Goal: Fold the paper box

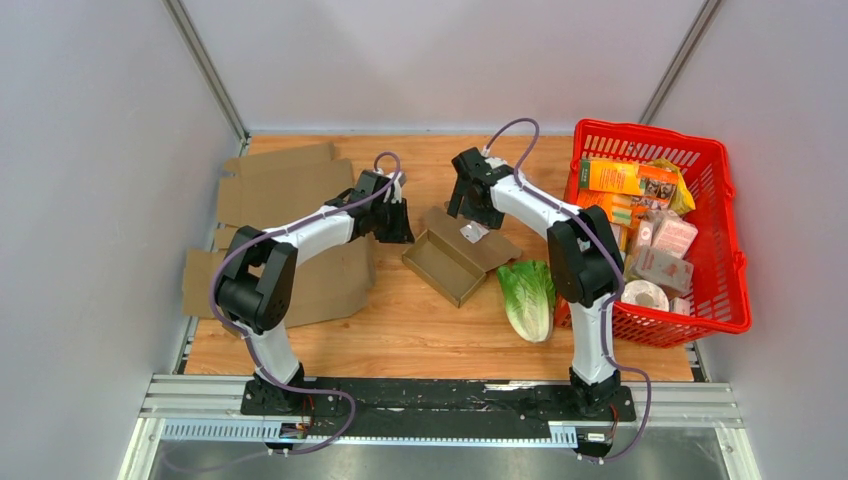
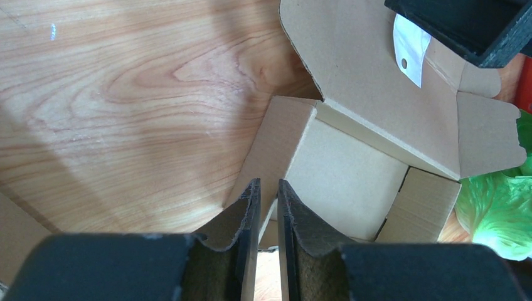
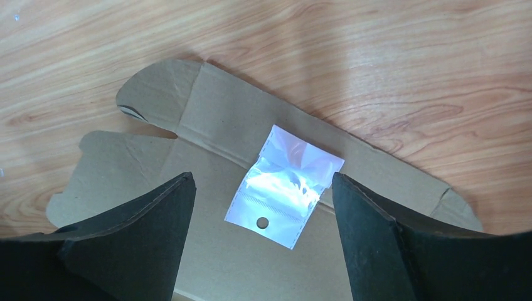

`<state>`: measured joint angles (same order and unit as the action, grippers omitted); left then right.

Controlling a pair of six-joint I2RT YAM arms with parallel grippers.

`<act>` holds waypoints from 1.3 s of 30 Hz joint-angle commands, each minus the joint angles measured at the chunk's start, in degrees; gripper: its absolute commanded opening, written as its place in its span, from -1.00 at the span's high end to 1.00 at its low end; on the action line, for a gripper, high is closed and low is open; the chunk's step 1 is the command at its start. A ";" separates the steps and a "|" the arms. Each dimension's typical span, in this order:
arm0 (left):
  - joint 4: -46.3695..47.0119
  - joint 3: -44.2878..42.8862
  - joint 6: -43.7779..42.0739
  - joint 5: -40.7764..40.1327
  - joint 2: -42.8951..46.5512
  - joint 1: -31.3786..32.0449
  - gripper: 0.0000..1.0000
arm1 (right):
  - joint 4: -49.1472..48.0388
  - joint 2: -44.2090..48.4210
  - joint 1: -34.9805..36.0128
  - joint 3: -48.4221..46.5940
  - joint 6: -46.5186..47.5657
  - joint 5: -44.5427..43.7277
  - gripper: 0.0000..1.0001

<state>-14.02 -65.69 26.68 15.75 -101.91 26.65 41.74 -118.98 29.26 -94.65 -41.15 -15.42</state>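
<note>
The brown paper box [image 1: 445, 265] lies mid-table as a shallow tray, with its lid [image 1: 497, 250] spread flat towards the back right. In the left wrist view the tray [image 2: 345, 175] sits just ahead of my left gripper [image 2: 268, 182]. Its jaws are pinched narrow on the tray's near side wall [image 2: 270, 144]. From above, the left gripper [image 1: 400, 225] sits at the box's left corner. My right gripper [image 1: 468, 212] hovers open over the lid [image 3: 207, 113], holding nothing. A small clear plastic bag [image 3: 285, 185] lies on the lid below its fingers.
A romaine lettuce [image 1: 528, 295] lies right of the box. A red basket [image 1: 735, 300] of groceries stands at the far right. Flat cardboard sheets [image 1: 275, 190] cover the table's left side, under the left arm.
</note>
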 commanded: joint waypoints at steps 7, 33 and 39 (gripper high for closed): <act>-1.53 1.53 -0.84 -0.89 2.24 1.65 0.54 | -2.89 0.50 -0.87 2.98 -8.95 0.48 -0.57; -1.71 1.97 -1.19 -1.42 2.42 1.82 0.56 | 0.28 1.54 0.27 2.98 -6.49 -5.23 0.25; -1.89 2.06 -1.28 -1.51 2.24 1.82 0.56 | -0.69 6.12 0.45 5.79 -5.61 -3.66 0.54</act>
<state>-13.85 -64.14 26.68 14.96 -100.57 27.99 41.54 -118.63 29.21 -89.82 -47.53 -18.37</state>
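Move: The small plastic bag lies flat on the box's open lid, about 2 cm back and 1 cm right of the right hand and some 3 cm below it. From that hand, the box's open tray is about 10 cm back and 5 cm left, and the lettuce about 17 cm back and 11 cm right. From the left hand, at the tray's left end, the bag is roughly 4 cm ahead, 13 cm right and 5 cm lower. The right fingers close on the plastic bag and pinch it across its middle, after sinking about 3 cm and easing 1 cm or so back and to the right, with a small clockwise turn of under 10 degrees. Near the end the hand starts up again, about 1 cm, still closing. The left fingers, partly open on the tray's left end, draw back about 1 cm and then stay. ##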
